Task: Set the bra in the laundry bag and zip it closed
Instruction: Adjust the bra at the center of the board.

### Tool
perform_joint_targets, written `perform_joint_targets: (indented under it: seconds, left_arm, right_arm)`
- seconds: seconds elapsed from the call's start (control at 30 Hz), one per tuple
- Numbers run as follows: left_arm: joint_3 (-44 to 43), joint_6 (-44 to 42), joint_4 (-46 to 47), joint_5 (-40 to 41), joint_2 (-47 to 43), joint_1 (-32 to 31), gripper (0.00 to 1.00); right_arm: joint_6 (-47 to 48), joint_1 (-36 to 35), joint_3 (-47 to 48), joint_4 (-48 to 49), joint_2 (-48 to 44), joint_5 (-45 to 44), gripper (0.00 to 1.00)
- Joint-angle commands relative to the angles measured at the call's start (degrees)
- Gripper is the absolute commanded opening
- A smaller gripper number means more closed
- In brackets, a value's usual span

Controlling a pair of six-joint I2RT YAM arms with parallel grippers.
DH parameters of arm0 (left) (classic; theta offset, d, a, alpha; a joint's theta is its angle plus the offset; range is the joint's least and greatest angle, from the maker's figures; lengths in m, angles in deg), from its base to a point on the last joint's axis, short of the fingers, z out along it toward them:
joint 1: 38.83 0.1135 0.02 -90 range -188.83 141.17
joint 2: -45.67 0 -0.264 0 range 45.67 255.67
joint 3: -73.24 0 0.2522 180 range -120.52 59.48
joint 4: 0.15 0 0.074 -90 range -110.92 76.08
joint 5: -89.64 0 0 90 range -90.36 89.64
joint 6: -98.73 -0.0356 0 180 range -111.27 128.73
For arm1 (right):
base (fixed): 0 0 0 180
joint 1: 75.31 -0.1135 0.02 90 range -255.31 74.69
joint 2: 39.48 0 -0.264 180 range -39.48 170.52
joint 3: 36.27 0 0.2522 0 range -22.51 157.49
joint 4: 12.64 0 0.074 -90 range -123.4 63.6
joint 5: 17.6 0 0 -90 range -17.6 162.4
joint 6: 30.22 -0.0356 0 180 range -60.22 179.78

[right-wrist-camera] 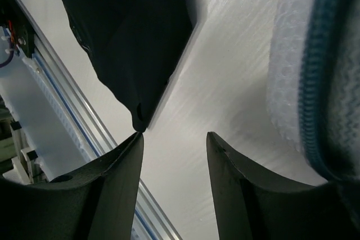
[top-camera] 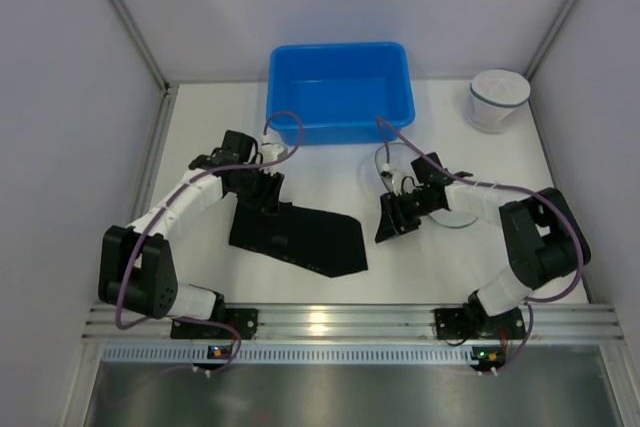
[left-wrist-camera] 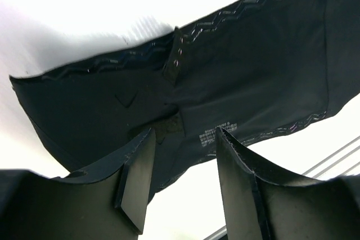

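The black bra [top-camera: 300,237] lies flat on the white table, left of centre. My left gripper [top-camera: 268,197] hovers over its far left end. In the left wrist view the bra [left-wrist-camera: 242,66] fills the frame beyond my left gripper [left-wrist-camera: 184,133], whose jaws stand open with nothing pinched between them. My right gripper [top-camera: 392,222] sits just right of the bra. It is open [right-wrist-camera: 174,135] over bare table, with a corner of the bra [right-wrist-camera: 135,32] at its left fingertip. White mesh of the laundry bag [right-wrist-camera: 304,82] with its teal zipper lies to the right, partly under the right arm [top-camera: 458,217].
A blue plastic bin [top-camera: 340,87] stands at the back centre. A white round container with a blue band [top-camera: 498,99] sits at the back right. The aluminium rail [top-camera: 330,322] runs along the near edge. Grey walls close in both sides.
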Motion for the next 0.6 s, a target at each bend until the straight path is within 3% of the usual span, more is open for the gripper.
perform_joint_targets:
  seconds: [0.0, 0.2, 0.4, 0.57]
  left_arm:
    - [1.4, 1.11, 2.59, 1.27, -3.1, -0.12, 0.52]
    - [1.4, 3.14, 2.85, 2.5, -5.64, 0.32, 0.53]
    - [1.14, 5.25, 2.94, 2.77, -7.23, 1.11, 0.53]
    - [1.57, 5.6, 2.85, 2.76, -8.37, 1.82, 0.53]
  right_arm:
    - [-1.27, -3.28, 0.01, 3.7, 1.8, 1.93, 0.5]
    - [-1.36, -10.83, 0.79, 5.02, 6.45, -0.18, 0.49]
    - [-0.84, -13.83, 2.29, 3.71, 9.71, -1.93, 0.46]
    - [0.13, -14.1, 3.96, 1.34, 10.24, -5.27, 0.24]
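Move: The near right corner of the black bra, spread flat on the board, is about 5 cm to the right hand's left, roughly 6 cm back towards the base and 4 cm below. The bra's middle lies level with this hand, some 19 cm to its left; the laundry bag's middle is about 12 cm ahead and 9 cm to its right. From the left hand that same corner is about 22 cm right, 13 cm back and 9 cm down. Around the bra's near right corner the right hand's fingers start to close, from half open to about a quarter, with the corner between their tips. They get there by a slant of about 5 cm back and 5 cm left, sinking 2 to 3 cm, with a small counter-clockwise turn; the last of it is only a slight descent. Meanwhile the empty left hand rises some 2 cm off the bra, fingers still half open. ##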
